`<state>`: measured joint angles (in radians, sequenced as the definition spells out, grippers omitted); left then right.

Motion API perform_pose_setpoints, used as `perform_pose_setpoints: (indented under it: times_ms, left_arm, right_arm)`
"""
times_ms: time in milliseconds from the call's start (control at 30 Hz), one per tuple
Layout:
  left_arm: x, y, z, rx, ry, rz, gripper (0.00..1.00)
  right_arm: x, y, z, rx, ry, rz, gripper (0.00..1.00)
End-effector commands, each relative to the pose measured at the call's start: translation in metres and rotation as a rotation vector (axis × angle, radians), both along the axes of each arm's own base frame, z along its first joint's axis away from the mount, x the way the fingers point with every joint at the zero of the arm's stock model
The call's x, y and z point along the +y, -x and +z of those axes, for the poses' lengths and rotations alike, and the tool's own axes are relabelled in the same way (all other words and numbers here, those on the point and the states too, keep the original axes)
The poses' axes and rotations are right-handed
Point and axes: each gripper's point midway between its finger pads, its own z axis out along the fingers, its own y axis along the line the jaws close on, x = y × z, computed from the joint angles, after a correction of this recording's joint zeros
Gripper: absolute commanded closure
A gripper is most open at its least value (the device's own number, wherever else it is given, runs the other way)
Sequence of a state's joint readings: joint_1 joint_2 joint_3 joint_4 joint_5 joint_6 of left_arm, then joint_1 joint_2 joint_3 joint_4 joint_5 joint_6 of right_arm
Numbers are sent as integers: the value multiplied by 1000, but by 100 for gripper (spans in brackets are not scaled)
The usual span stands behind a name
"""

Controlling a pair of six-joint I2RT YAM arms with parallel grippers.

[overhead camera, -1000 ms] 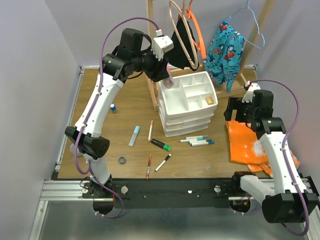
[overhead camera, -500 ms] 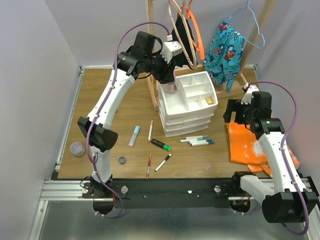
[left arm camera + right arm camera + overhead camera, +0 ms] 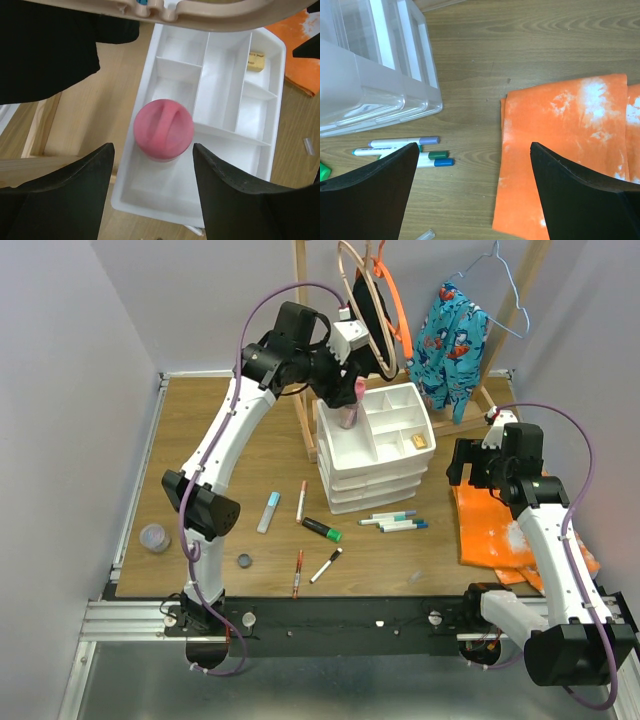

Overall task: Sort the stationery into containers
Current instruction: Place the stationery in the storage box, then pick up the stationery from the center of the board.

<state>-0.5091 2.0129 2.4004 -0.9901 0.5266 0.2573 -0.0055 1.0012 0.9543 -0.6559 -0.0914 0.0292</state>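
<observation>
The pink-capped bottle [image 3: 163, 129] stands upright in the near-left compartment of the white organiser's tray [image 3: 260, 125], also seen from above [image 3: 350, 412]. My left gripper [image 3: 152, 146] hangs over it, open, its fingers [image 3: 80, 180] apart from the cap on both sides. Loose on the table lie a light-blue bar [image 3: 269, 511], a red-tipped pen [image 3: 301, 501], a green-capped black marker [image 3: 322, 530], a red pen [image 3: 298, 572], a black-tipped pen [image 3: 326, 565] and a cluster of white markers [image 3: 392, 522]. My right gripper [image 3: 473, 145] hovers open, empty, between those markers [image 3: 405, 142] and the orange cloth [image 3: 560, 150].
The organiser's stacked drawers [image 3: 375, 490] sit mid-table, a small yellow piece [image 3: 420, 440] in the tray. A wooden rack [image 3: 303, 410] with hangers and a blue garment [image 3: 450, 340] stands behind. A dark cap [image 3: 244, 561] and a small round tub [image 3: 154, 537] lie near the left front.
My left arm swung right over the tray and lowered the pink-capped bottle into the compartment; its jaws widened and let the bottle go. The right arm barely moved.
</observation>
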Motion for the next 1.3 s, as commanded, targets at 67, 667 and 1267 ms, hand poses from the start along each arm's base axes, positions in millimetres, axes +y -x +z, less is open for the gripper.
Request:
perform_pose_setpoints:
  times_ms: [67,667,1267]
  left_arm:
    - [8,15,65,-162,73,5,22]
    - [216,162,-45,-267,-500,202,1]
    - [389,222,-191,144,-832,653,1]
  right_arm:
    - [1,1,-3,7,-14,-9,0]
    - [0,2,-8,40,43,63,0]
    - [25,-48,-10,75,-22,231,0]
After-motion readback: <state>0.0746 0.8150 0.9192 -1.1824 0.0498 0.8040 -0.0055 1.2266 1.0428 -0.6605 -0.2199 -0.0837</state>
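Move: The pink-capped bottle is in the storage box's open left compartment, its middle some 6 cm below the left hand, with the fingers already loosening around it; the box's middle is about 7 cm right, 3 cm back and 22 cm below. The clear jar lies far off, about 46 cm left, 18 cm back and 28 cm below; the grey cap is some 25 cm right of the jar and 6 cm nearer the base. From the right hand the jar is roughly 85 cm left, 9 cm back and 15 cm lower. Open the left gripper fully to free the bottle and lift clear about 8 cm, already swinging back and left out of the box. Carry on left and back, then sink steeply towards the clear jar, ending some 35 cm left and 24 cm back, with the open fingers turned to point mostly down. Late on, ease the right hand a few centimetres down, forward and left. ##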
